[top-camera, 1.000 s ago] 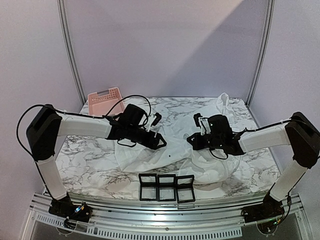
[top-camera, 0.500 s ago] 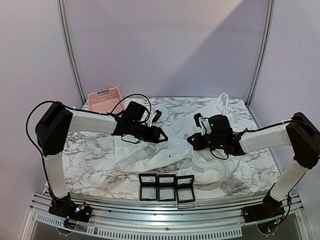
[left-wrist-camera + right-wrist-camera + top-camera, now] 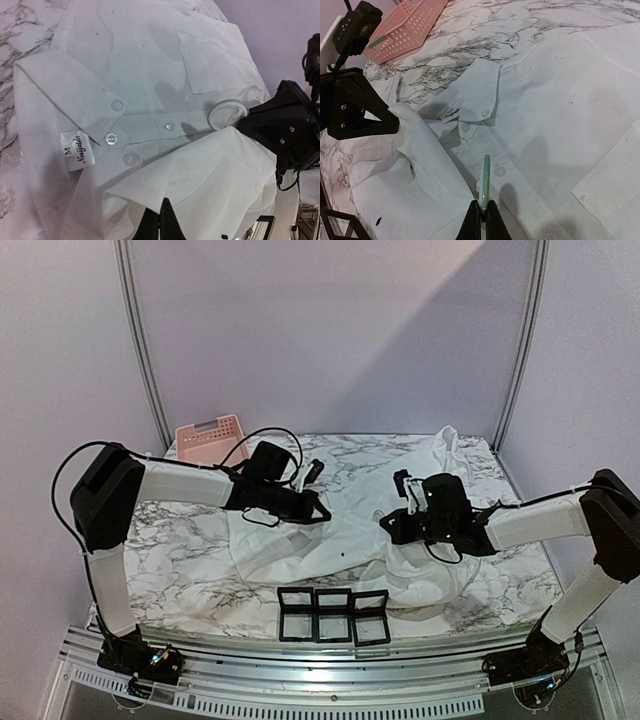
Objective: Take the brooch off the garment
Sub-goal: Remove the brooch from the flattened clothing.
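Note:
The white garment (image 3: pixel 335 552) lies wrinkled across the marble table, its collar, buttons and size label (image 3: pixel 76 150) facing up. My left gripper (image 3: pixel 322 512) is shut on a fold of its fabric (image 3: pixel 200 175), which drapes over the fingertips (image 3: pixel 161 212). My right gripper (image 3: pixel 386 526) is shut on the brooch (image 3: pixel 485 180), a pale green ring seen edge-on just above the button placket (image 3: pixel 500 172). In the left wrist view the brooch (image 3: pixel 227 111) shows as a pale ring at the right gripper's tip. I cannot tell whether it still touches the cloth.
A pink basket (image 3: pixel 210 436) stands at the table's back left corner, also visible from the right wrist (image 3: pixel 402 30). Three black square frames (image 3: pixel 333 614) sit in a row at the near edge. The garment's sleeve (image 3: pixel 445 445) reaches the back right.
The left gripper has closed on a fold of the garment after its arm reached further in. The right gripper, still shut on the brooch, shifted slightly right.

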You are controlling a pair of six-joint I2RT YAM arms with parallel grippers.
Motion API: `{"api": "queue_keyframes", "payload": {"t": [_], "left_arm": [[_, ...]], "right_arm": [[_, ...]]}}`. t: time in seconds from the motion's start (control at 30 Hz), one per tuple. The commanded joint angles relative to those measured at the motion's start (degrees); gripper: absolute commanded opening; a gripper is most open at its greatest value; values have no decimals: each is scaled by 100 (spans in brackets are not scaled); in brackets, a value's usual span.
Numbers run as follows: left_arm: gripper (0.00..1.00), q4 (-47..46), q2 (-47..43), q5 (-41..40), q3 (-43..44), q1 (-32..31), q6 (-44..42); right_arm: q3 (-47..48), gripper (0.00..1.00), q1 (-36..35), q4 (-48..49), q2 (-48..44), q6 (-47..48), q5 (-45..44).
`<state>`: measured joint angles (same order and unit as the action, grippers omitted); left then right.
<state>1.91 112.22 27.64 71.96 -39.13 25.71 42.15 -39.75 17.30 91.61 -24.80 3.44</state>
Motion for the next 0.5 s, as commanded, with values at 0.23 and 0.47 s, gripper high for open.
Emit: {"api": "queue_keyframes", "payload": {"t": [0.23, 0.47], "left_arm": [[0, -93, -396, 65, 33, 546, 52], [0, -95, -465, 116, 11, 652, 68]], "right_arm": [[-210, 0, -53, -148, -214, 89, -674], [-234, 0, -60, -224, -203, 74, -836]]}}
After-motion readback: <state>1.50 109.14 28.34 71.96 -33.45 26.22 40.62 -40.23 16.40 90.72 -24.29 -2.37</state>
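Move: The clear round brooch, held upright in the right gripper, stands about 11 cm to the right of the left gripper, level with it fore and aft and roughly at its height; it is some 2 cm ahead and 2 cm left of the right hand point. The collar label lies about 7 cm ahead and 4 cm right of the left gripper, some 6 cm lower. The black open boxes lie roughly 20 cm behind it and 1 cm to its right, some 7 cm below. Keep the left gripper shut on the pinched fold of the shirt and pull it forward and left, away from the brooch, about 5 cm level, starting low and lifting some 3 cm as you go. Hold the brooch in the closed right gripper and ease it the other way, under 2 cm to the right and slightly down. ##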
